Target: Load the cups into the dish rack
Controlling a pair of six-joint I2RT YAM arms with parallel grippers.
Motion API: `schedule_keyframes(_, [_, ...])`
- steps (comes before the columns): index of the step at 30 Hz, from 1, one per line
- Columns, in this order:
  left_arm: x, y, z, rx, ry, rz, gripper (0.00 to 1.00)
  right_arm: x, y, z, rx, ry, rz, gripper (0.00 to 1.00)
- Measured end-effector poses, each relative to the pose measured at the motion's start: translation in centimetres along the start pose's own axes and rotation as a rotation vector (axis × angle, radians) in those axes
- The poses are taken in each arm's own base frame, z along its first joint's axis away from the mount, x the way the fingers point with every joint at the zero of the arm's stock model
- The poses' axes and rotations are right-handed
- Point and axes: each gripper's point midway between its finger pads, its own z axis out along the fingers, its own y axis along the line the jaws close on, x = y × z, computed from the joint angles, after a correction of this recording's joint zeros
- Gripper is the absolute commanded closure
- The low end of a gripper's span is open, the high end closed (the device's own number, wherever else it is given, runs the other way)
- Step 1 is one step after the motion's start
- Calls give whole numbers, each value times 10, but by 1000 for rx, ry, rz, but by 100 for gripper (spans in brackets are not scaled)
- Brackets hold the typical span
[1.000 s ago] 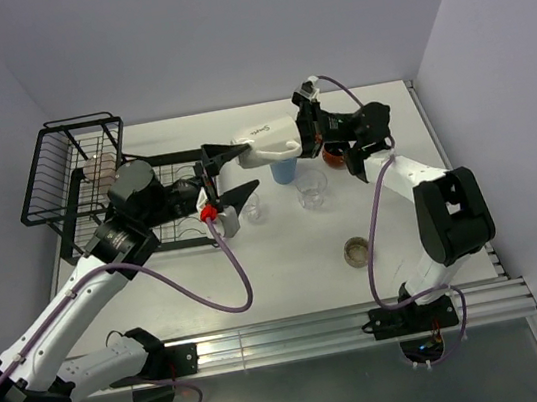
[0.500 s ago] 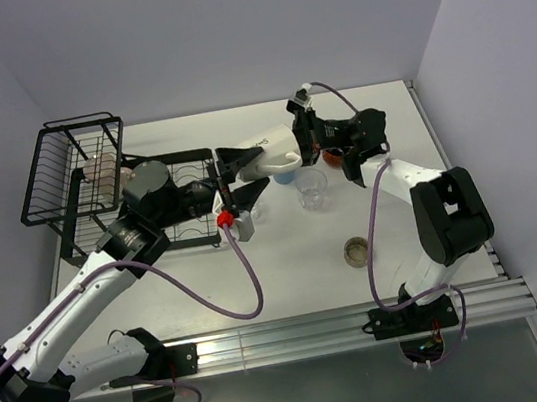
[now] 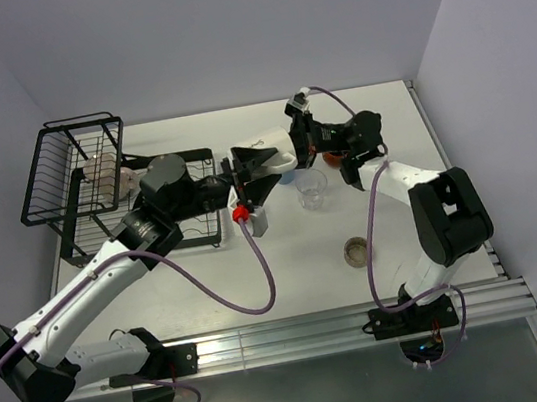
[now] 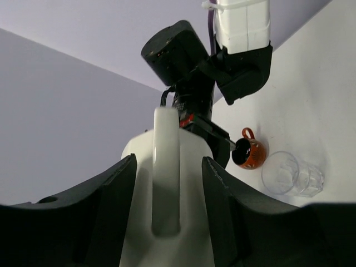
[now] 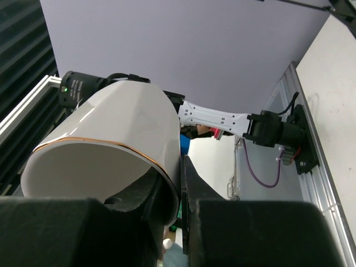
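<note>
My right gripper (image 3: 294,147) is shut on the wall of the cream mug (image 3: 267,147) and holds it on its side above the table; in the right wrist view the mug (image 5: 105,161) has a gold rim line and sits in my gripper (image 5: 181,167). My left gripper (image 3: 262,169) is open, its jaws on either side of the mug's handle (image 4: 166,178) with gaps. The blue tumbler (image 3: 287,169) stands just below the mug. A clear glass (image 3: 312,187), the dark brown-orange cup (image 3: 333,158) and the low brownish cup (image 3: 357,250) stand on the table. The pinkish mug (image 3: 102,168) is in the black dish rack (image 3: 48,178).
The rack's flat slotted tray (image 3: 198,234) lies under my left arm. The left wrist view shows the orange cup (image 4: 248,153) and a clear glass (image 4: 289,175) beyond the mug. Walls stand close behind and to the right. The second clear glass is hidden.
My left gripper has moved right and now straddles the cream mug's handle. My right gripper has shifted the mug slightly left toward it.
</note>
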Motion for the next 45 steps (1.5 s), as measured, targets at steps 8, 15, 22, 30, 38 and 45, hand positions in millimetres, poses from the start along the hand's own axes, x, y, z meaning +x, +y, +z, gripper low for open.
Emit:
schedule_keyframes(8, [5, -10, 9, 28, 5, -27, 47, 3, -13, 3, 16, -6, 44, 100])
schedule_keyframes(15, [7, -12, 11, 29, 8, -42, 51, 2, -15, 5, 18, -14, 46, 100])
schedule_keyframes(22, [8, -15, 19, 42, 3, -53, 59, 3, -20, 7, 19, -23, 56, 100])
schedule_keyframes(30, [7, -12, 19, 33, 4, -52, 73, 4, -20, 9, 17, -23, 49, 100])
schedule_keyframes(38, [8, -6, 19, 9, 15, -52, 99, 3, -18, 10, 14, -28, 68, 99])
schedule_keyframes(45, [12, -10, 15, 36, 56, -91, 100, 8, -18, 12, 15, -6, 67, 39])
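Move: The white mug's handle is only some 2 cm to the right of the left hand, about level and 1 cm ahead, with the mug's body 3 cm farther forward. From the right hand, which still pinches the lower wall at the rim, the handle lies about 5 cm left, 3 cm back and 4 cm up. Far below, some 35 cm under the left hand, the blue cup stands about 27 cm ahead and 7 cm right, the clear glass about 17 cm ahead and 14 cm right. The left fingers, pointing right, close on the mug's handle from above and below, after that hand has edged about 2 cm to the right and 1.5 cm down. The right hand brings the mug about 1.5 cm left and as much down, holds it steady, then at the very end begins opening its fingers around the rim wall. ##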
